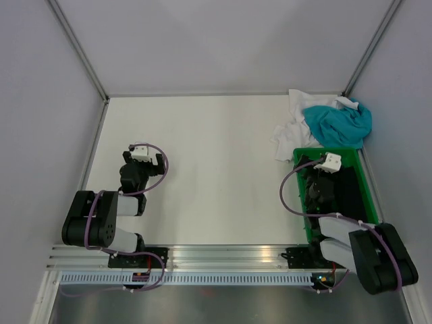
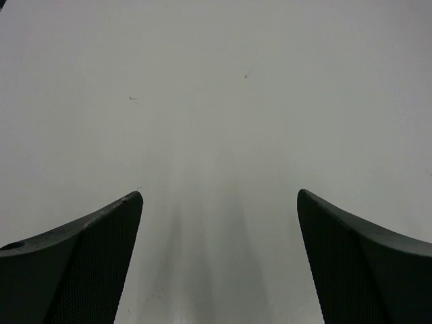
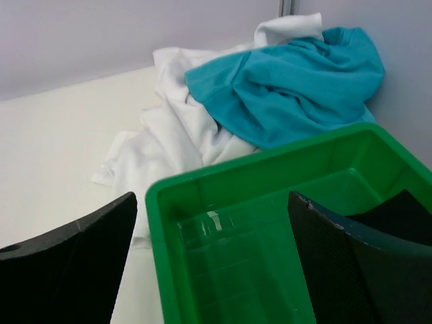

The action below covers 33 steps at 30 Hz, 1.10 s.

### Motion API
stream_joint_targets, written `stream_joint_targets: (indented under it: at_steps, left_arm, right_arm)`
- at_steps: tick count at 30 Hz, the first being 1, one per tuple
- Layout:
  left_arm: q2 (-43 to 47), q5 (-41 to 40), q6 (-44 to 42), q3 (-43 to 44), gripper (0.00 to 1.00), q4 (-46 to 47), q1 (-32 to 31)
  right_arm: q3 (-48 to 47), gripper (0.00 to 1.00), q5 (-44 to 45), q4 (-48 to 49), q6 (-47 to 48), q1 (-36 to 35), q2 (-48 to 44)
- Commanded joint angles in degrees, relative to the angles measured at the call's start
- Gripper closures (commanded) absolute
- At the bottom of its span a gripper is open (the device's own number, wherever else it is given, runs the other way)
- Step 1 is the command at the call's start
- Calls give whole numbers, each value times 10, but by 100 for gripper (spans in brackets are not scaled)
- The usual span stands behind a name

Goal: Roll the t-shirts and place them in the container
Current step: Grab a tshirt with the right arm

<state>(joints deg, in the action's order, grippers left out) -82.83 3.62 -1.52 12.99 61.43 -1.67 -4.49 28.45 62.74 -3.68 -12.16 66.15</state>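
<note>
A white t-shirt (image 1: 291,131) lies crumpled at the table's far right corner, and a teal-blue t-shirt (image 1: 341,125) lies bunched on top of it. Both show in the right wrist view, the white t-shirt (image 3: 179,131) left and the teal-blue t-shirt (image 3: 297,84) right. My right gripper (image 1: 314,164) is open and empty above the far part of the green crate, short of the shirts; in its own view the right gripper (image 3: 212,199) frames the crate's corner. My left gripper (image 1: 145,160) is open and empty over bare table at the left; in the left wrist view it (image 2: 219,196) holds nothing.
A green plastic crate (image 1: 358,179) stands at the right side, just in front of the shirts, with its far rim (image 3: 263,162) close to them. Grey walls enclose the table at the back and sides. An aluminium rail (image 1: 223,255) runs along the near edge.
</note>
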Motion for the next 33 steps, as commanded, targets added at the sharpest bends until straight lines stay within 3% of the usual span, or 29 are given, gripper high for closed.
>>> stream_joint_targets:
  at_steps: [1, 4, 8, 10, 11, 12, 13, 14, 17, 20, 23, 27, 30, 33]
  left_arm:
    - [7, 14, 3, -1, 0, 29, 1]
    - [7, 15, 3, -1, 0, 28, 1]
    - [11, 17, 4, 0, 0, 29, 1]
    - [38, 55, -6, 20, 0, -57, 2]
    - [64, 75, -23, 76, 0, -127, 2]
    - [100, 107, -47, 117, 0, -227, 1]
    - [112, 179, -76, 161, 0, -387, 1]
    - [116, 190, -92, 229, 0, -448, 1]
    - [114, 180, -108, 303, 0, -590, 0]
    - [101, 107, -148, 329, 0, -681, -1]
    - [108, 55, -176, 318, 0, -717, 0]
    - [126, 61, -189, 306, 0, -757, 0]
    - [136, 71, -188, 302, 0, -779, 0]
    - [141, 87, -181, 307, 0, -797, 0]
  right_arm:
    - [-39, 2, 11, -67, -40, -1, -110]
    - [-113, 2, 17, -189, -126, -1, -164]
    - [-235, 2, -92, -308, -119, 3, -137]
    - [-342, 2, -110, -420, -113, 5, -59]
    - [-387, 2, -93, -471, -110, 6, -23]
    - [-481, 4, -76, -585, -108, 7, 15]
    - [-526, 15, -58, -641, -110, 8, 93]
    - [-566, 17, -24, -725, -117, 10, 129]
    - [-657, 17, -46, -777, -115, 27, 245]
    - [-734, 13, -116, -824, -130, 58, 356]
    - [-816, 10, -95, -880, -132, 71, 453]
    - [-881, 10, -74, -903, -127, 75, 531]
    - [-889, 18, -109, -908, -124, 75, 564]
    - [-877, 39, -176, -889, -123, 75, 572]
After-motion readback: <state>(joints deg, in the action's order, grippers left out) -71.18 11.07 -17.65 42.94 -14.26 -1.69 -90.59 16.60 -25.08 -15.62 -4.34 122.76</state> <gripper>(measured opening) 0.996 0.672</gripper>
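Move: The white t-shirt's middle lies about 21 cm ahead of the right hand, some 2 cm to its right and 11 cm below it. The teal t-shirt overlaps the white one, roughly 22 cm ahead of that hand and 18 cm to its right; the green bin's middle is about 8 cm back, 10 cm right and 10 cm below. From the left hand the white t-shirt is some 16 cm ahead, 60 cm right and 8 cm below. The right hand lifts about 18 cm while swinging forward out over the bin's far rim, then dives some 28 cm onto the white t-shirt left of the teal one, ending about 18 cm forward of its start with fingers tipped down 55 degrees and closing partway around a raised fold. The left hand, open and empty, rises about 12 cm and drifts a little forward, then sinks back to end some 3 cm behind its start, fingers tipped down 30 degrees and turned slightly clockwise. ##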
